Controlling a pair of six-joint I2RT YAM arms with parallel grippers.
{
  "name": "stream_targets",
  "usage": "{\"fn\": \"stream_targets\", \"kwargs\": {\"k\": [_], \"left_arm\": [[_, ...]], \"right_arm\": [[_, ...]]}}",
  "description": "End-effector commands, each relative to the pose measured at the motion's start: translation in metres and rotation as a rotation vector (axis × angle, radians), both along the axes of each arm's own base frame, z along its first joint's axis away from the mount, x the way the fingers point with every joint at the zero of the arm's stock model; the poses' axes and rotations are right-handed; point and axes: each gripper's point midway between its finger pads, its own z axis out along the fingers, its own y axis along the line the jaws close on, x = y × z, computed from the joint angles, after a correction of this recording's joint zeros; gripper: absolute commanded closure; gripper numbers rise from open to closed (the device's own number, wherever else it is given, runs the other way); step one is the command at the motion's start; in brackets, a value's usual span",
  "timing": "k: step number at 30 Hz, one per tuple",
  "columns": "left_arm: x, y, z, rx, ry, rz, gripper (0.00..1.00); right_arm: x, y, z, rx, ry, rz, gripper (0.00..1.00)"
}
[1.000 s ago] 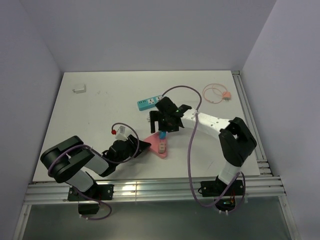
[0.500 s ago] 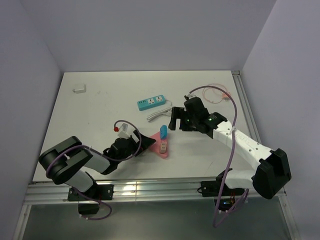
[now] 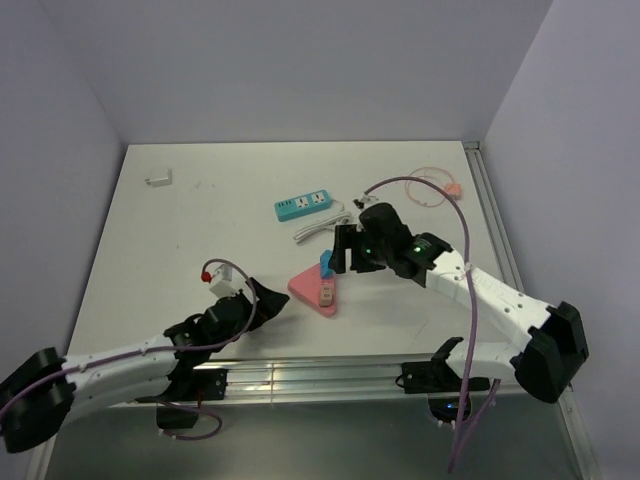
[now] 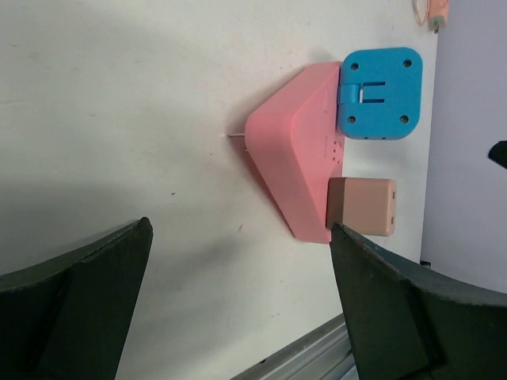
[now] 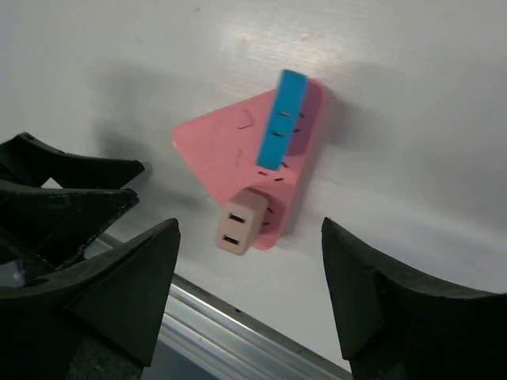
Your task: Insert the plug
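A pink triangular socket block [image 3: 306,290] lies flat near the table's front. A blue plug [image 3: 326,262] and a beige plug [image 3: 326,294] both stand in its top face. The left wrist view shows the block [image 4: 295,170], the blue plug [image 4: 380,93] and the beige plug [image 4: 363,207] ahead of my left gripper [image 4: 242,228], which is open and empty. In the top view my left gripper [image 3: 270,298] sits just left of the block, apart from it. My right gripper [image 5: 249,226] hovers open above the block [image 5: 226,146], with nothing between its fingers.
A teal power strip [image 3: 304,205] with a white cable [image 3: 320,228] lies behind the block. A white adapter [image 3: 158,179] sits at the back left and an orange cable [image 3: 432,186] at the back right. Metal rails [image 3: 300,375] run along the table's front edge.
My left gripper opened, let go of the pink block's corner and drew back left toward the front edge. My right gripper lifted off the blue plug and moved right.
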Motion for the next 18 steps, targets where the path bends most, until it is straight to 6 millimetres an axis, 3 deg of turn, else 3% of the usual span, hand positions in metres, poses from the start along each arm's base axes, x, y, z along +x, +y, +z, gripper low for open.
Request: {"fn": "stream_targets", "kwargs": {"k": [1, 7, 8, 9, 10, 11, 12, 14, 15, 18], "left_arm": [[-0.008, 0.045, -0.02, 0.15, 0.025, 0.1, 0.01], [-0.006, 0.061, 0.03, 0.111, -0.046, 0.147, 0.05], [-0.006, 0.064, 0.036, 0.118, -0.053, 0.152, 0.05], [-0.007, 0.069, 0.037, 0.155, -0.054, 0.154, 0.06], [-0.004, 0.069, 0.053, 0.144, -0.07, 0.16, 0.06], [-0.004, 0.071, 0.059, 0.154, -0.071, 0.165, 0.05], [-0.005, 0.074, 0.058, 0.196, -0.066, 0.162, 0.04], [-0.001, 0.074, 0.08, 0.194, -0.09, 0.169, 0.04], [0.0, 0.074, 0.09, 0.204, -0.101, 0.164, 0.03], [0.002, 0.075, 0.105, 0.204, -0.131, 0.169, 0.03]], "right_arm": [[0.008, 0.043, 0.021, 0.041, -0.053, 0.071, 0.23], [0.015, 0.1, 0.011, 0.115, -0.002, 0.15, 0.42], [0.018, 0.11, -0.002, 0.106, 0.02, 0.163, 0.44], [0.02, 0.121, 0.002, 0.121, 0.021, 0.173, 0.45], [0.02, 0.128, -0.002, 0.116, 0.032, 0.183, 0.45], [0.015, 0.14, -0.02, 0.09, 0.071, 0.209, 0.45], [0.016, 0.151, -0.017, 0.099, 0.072, 0.224, 0.45], [0.007, 0.169, -0.037, 0.082, 0.111, 0.26, 0.45], [0.006, 0.177, -0.038, 0.091, 0.118, 0.273, 0.45], [0.0, 0.187, -0.059, 0.067, 0.165, 0.276, 0.45]]}}
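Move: Below the open right hand, about 5 cm to its left, 2 cm back and 13 cm down, is the middle of the pink triangular strip. The blue plug stands in its far part, roughly 3 cm left and 2 cm ahead of the hand; the tan plug in its near part, 3 cm left and 4 cm back. The white cable lies 13 cm ahead and 4 cm left. From the left hand the pink strip is 4 cm ahead, 8 cm right and 3 cm lower. Sweeping left about 16 cm and sinking some 7 cm on the way, the empty right hand crosses over the pink strip towards its left corner and ends just beyond it, its wrist turning counter-clockwise and tipping down while the fingers narrow to about half open. The left hand, wide open and empty, clears out upward and to the left, away from the strip. ##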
